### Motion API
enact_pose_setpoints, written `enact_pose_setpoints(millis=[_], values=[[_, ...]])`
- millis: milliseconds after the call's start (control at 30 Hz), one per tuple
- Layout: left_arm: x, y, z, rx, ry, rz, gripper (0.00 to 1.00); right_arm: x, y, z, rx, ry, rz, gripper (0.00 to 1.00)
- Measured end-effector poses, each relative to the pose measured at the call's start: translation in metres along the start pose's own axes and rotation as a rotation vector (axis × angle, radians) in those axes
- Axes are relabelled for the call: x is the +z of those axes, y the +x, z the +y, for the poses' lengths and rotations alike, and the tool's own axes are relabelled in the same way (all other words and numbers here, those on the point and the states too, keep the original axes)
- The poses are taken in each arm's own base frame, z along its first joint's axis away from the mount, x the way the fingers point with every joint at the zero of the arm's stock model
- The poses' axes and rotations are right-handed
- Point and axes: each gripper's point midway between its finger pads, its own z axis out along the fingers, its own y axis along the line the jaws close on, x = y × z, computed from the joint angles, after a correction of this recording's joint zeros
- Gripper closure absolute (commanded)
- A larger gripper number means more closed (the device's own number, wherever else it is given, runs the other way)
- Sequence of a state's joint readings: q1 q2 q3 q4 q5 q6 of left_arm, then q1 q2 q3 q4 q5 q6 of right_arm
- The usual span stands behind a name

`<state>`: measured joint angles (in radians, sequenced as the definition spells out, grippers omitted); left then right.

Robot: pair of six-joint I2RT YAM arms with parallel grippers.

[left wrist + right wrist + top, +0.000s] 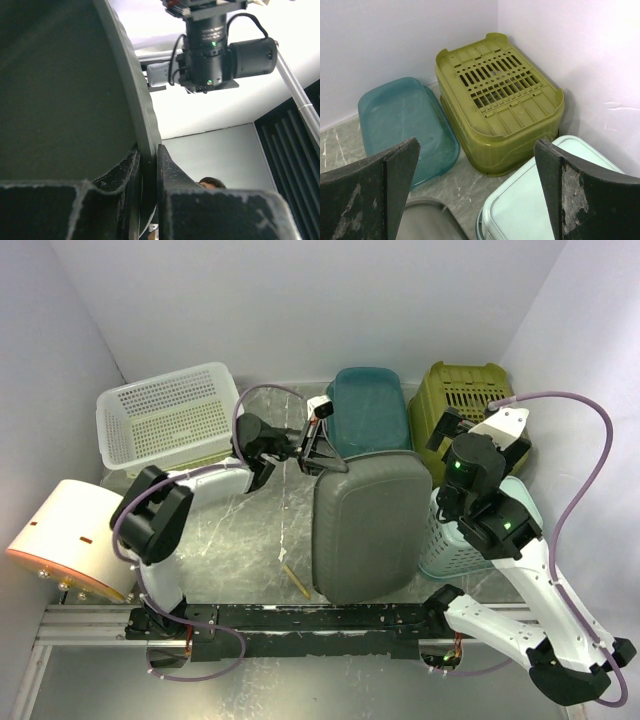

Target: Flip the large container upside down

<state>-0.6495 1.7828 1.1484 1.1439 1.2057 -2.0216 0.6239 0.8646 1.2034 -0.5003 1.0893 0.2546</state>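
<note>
The large container (370, 525) is a grey tub in the middle of the table, tipped so that one broad smooth face is towards the top camera. My left gripper (318, 455) is shut on its rim at the far left corner. In the left wrist view the rim (142, 120) runs down between the two pads (172, 172), and the grey wall (60, 90) fills the left side. My right gripper (470, 425) hangs open to the right of the tub, holding nothing. In the right wrist view its gripper (477, 145) stands wide, with a corner of the grey container (432, 220) below it.
A teal tray (368, 410) lies behind the tub. An upturned olive basket (462, 395) sits in the back right corner, and a mint basket (455, 545) is under my right arm. A white basket (170, 415) is back left, a round cream object (65, 540) at far left, a wooden stick (296, 581) near the front rail.
</note>
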Motion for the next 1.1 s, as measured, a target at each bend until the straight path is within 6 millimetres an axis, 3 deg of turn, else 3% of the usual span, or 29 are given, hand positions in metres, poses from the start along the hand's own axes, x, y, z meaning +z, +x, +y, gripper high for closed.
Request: enact_pose_setpoints(millis=[167,267,333,400,467,533,567,600,767,933,1100], values=[[-0.001,-0.015,0.032,-0.012,0.019,-0.012,0.93,-0.002,0.001,-0.004,0.018,0.003,0.004,0.00],[-0.002,-0.019,0.040,-0.036,0.017,-0.018,0.93,-0.002,0.003,-0.004,0.011,0.004,0.009,0.00],[-0.005,-0.022,0.041,-0.035,0.014,-0.019,0.80,-0.002,0.004,-0.005,0.007,0.005,0.013,0.00],[-0.010,-0.024,0.042,-0.026,0.009,-0.015,0.73,-0.002,0.005,-0.004,0.007,0.004,0.017,0.00],[-0.017,-0.028,0.046,-0.029,-0.004,-0.014,0.59,-0.002,0.007,-0.004,0.008,0.003,0.021,0.00],[-0.028,-0.034,0.054,-0.037,-0.025,-0.015,0.35,-0.003,0.009,-0.004,0.010,0.001,0.027,0.00],[-0.036,-0.038,0.061,-0.047,-0.042,-0.011,0.13,-0.003,0.010,-0.004,0.010,0.001,0.030,0.00],[-0.043,-0.043,0.068,-0.051,-0.053,-0.014,0.01,-0.003,0.011,-0.004,0.011,0.000,0.034,0.00],[-0.075,-0.073,0.115,-0.083,-0.092,-0.027,0.01,-0.006,0.017,-0.003,0.024,-0.027,0.060,0.00],[-0.090,-0.086,0.162,-0.142,-0.125,0.002,0.01,-0.011,0.020,-0.005,0.044,-0.048,0.077,0.00],[-0.096,-0.091,0.173,-0.129,-0.138,0.029,0.01,-0.012,0.023,-0.004,0.052,-0.055,0.089,0.00]])
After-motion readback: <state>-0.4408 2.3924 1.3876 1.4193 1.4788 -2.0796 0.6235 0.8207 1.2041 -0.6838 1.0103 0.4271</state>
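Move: The left hand holds the upturned large grey container by its far left corner. The spot of table where it is to lie is about 5 cm back and 5 cm right of this hand, some 27 cm below. The teal container is about 20 cm ahead and 9 cm right, the pale green basket 31 cm right and 3 cm back, the pencil 11 cm back and 10 cm left. From the right hand, that spot is roughly 11 cm back and 22 cm left. Still pinching the large grey container's far left corner, the left hand lowers it about 4 cm and eases slightly forward, then opens its fingers wide and lets go of the rim. It carries on, down about another 14 cm and forward some 9 cm with a little to the left, staying close to that corner, the wrist rolling about 10 degrees. ##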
